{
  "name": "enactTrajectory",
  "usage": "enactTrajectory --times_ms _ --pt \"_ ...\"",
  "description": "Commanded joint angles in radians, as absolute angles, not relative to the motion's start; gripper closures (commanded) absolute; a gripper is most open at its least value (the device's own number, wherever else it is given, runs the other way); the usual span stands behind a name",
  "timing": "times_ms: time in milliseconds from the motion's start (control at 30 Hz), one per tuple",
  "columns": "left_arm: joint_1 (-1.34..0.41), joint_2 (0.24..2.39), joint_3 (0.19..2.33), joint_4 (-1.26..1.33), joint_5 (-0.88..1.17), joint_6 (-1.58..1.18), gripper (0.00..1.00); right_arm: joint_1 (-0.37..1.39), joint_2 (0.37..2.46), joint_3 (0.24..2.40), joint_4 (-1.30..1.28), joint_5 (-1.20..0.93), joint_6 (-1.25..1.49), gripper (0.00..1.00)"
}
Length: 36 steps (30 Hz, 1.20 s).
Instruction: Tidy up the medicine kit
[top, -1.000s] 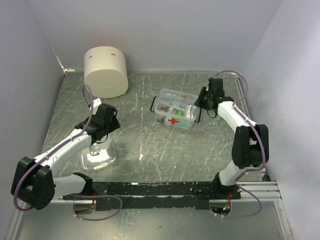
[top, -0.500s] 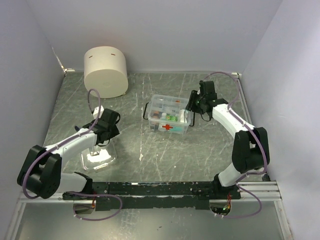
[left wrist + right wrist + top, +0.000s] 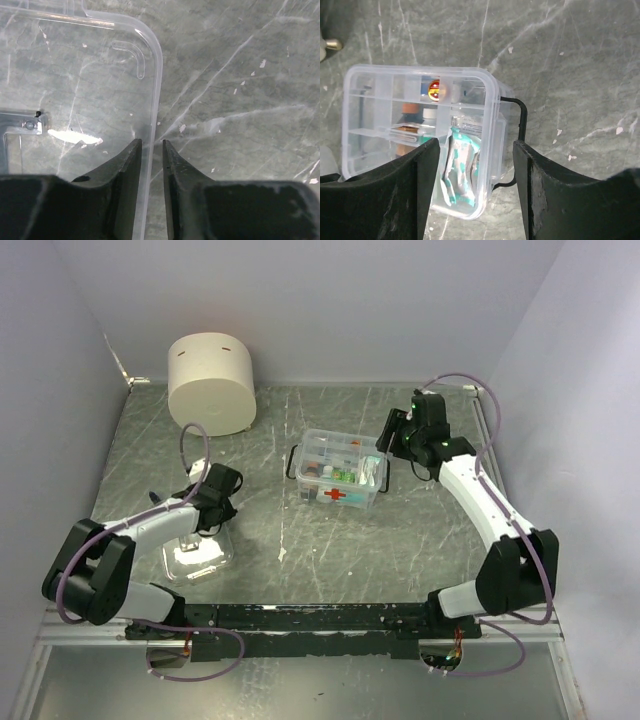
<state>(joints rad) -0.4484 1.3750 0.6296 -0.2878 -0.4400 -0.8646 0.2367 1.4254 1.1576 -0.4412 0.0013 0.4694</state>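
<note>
The medicine kit (image 3: 338, 478) is a clear box with a red cross (image 3: 340, 495) on its near side, standing lidless mid-table. Inside are small bottles and a teal-and-white packet (image 3: 457, 170). My right gripper (image 3: 392, 436) hangs open over its right end. In the right wrist view that gripper (image 3: 475, 145) spans the end wall and the black handle (image 3: 521, 117) without touching them. The clear lid (image 3: 198, 550) lies flat at the left. My left gripper (image 3: 152, 142) straddles the lid's (image 3: 75, 90) right rim, jaws narrowly apart with a sliver of gap on each side.
A large cream cylinder (image 3: 211, 383) stands at the back left. White walls close the table on three sides. A black rail (image 3: 330, 618) runs along the near edge between the arm bases.
My right gripper slid the kit a little left, then opened and drew back off its right end. My left gripper lowered to the lid's right rim and its jaws narrowed.
</note>
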Motion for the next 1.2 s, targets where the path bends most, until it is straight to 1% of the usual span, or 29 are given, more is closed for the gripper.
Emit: enactTrajectory --times_ms 0,133,167,333,467,633,700,767,833,1000,1167 --pt "-0.442 1.382 0.618 -0.223 -0.429 -0.863 0.71 0.237 1.354 1.188 -0.482 0.013 0.473 0.39" --pt "-0.442 1.333 0.634 -0.253 -0.431 -0.852 0.92 0.237 1.303 1.177 -0.487 -0.007 0.477 0.39" --pt "-0.442 1.312 0.641 -0.266 -0.429 -0.855 0.93 0.239 1.292 1.171 -0.486 -0.012 0.48 0.39" --pt "-0.441 1.164 0.684 -0.348 -0.396 -0.881 0.93 0.251 1.231 1.125 -0.451 -0.085 0.499 0.38" --pt "-0.441 0.997 0.724 -0.428 -0.357 -0.883 0.93 0.285 1.164 1.076 -0.406 -0.148 0.525 0.38" --pt "-0.442 0.808 0.79 -0.47 -0.266 -0.83 0.93 0.329 1.094 1.035 -0.396 -0.113 0.556 0.38" --pt "-0.442 0.749 0.823 -0.462 -0.229 -0.802 0.93 0.353 1.1 1.035 -0.395 -0.06 0.551 0.38" --pt "-0.442 0.701 0.858 -0.454 -0.196 -0.78 0.93 0.361 1.149 1.053 -0.417 -0.011 0.554 0.39" --pt "-0.442 0.667 0.891 -0.435 -0.161 -0.753 0.93 0.368 1.199 1.063 -0.421 0.015 0.574 0.42" --pt "-0.442 0.635 0.934 -0.329 -0.041 -0.706 0.93 0.393 1.3 1.07 -0.379 0.124 0.631 0.61" --pt "-0.442 0.672 0.973 -0.245 0.102 -0.67 0.93 0.392 1.382 1.103 -0.368 0.173 0.637 0.67"
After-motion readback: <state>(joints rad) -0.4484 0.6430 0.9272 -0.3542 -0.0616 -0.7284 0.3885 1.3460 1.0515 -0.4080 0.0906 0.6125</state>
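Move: The lid lies flat, its right rim between the left gripper's open fingers near the far corner; its middle is about 7 cm to the left, 4 cm back and 1 cm lower. The medicine box stands some 10 cm ahead of that gripper and 24 cm to its right, the white roller roughly 26 cm ahead and 3 cm left. From the right hand, the box's middle lies about 9 cm left, 1 cm ahead and 10 cm below. Close the left gripper on the lid's right rim, then lift it fast about 32 cm, easing slightly back and right while the fingers tip up some 45 degrees and the lid's left side drops. Take the right gripper up and back some 7 cm, drifting left, then down about 8 cm and a little forward over the box's right end, half closing its fingers. ##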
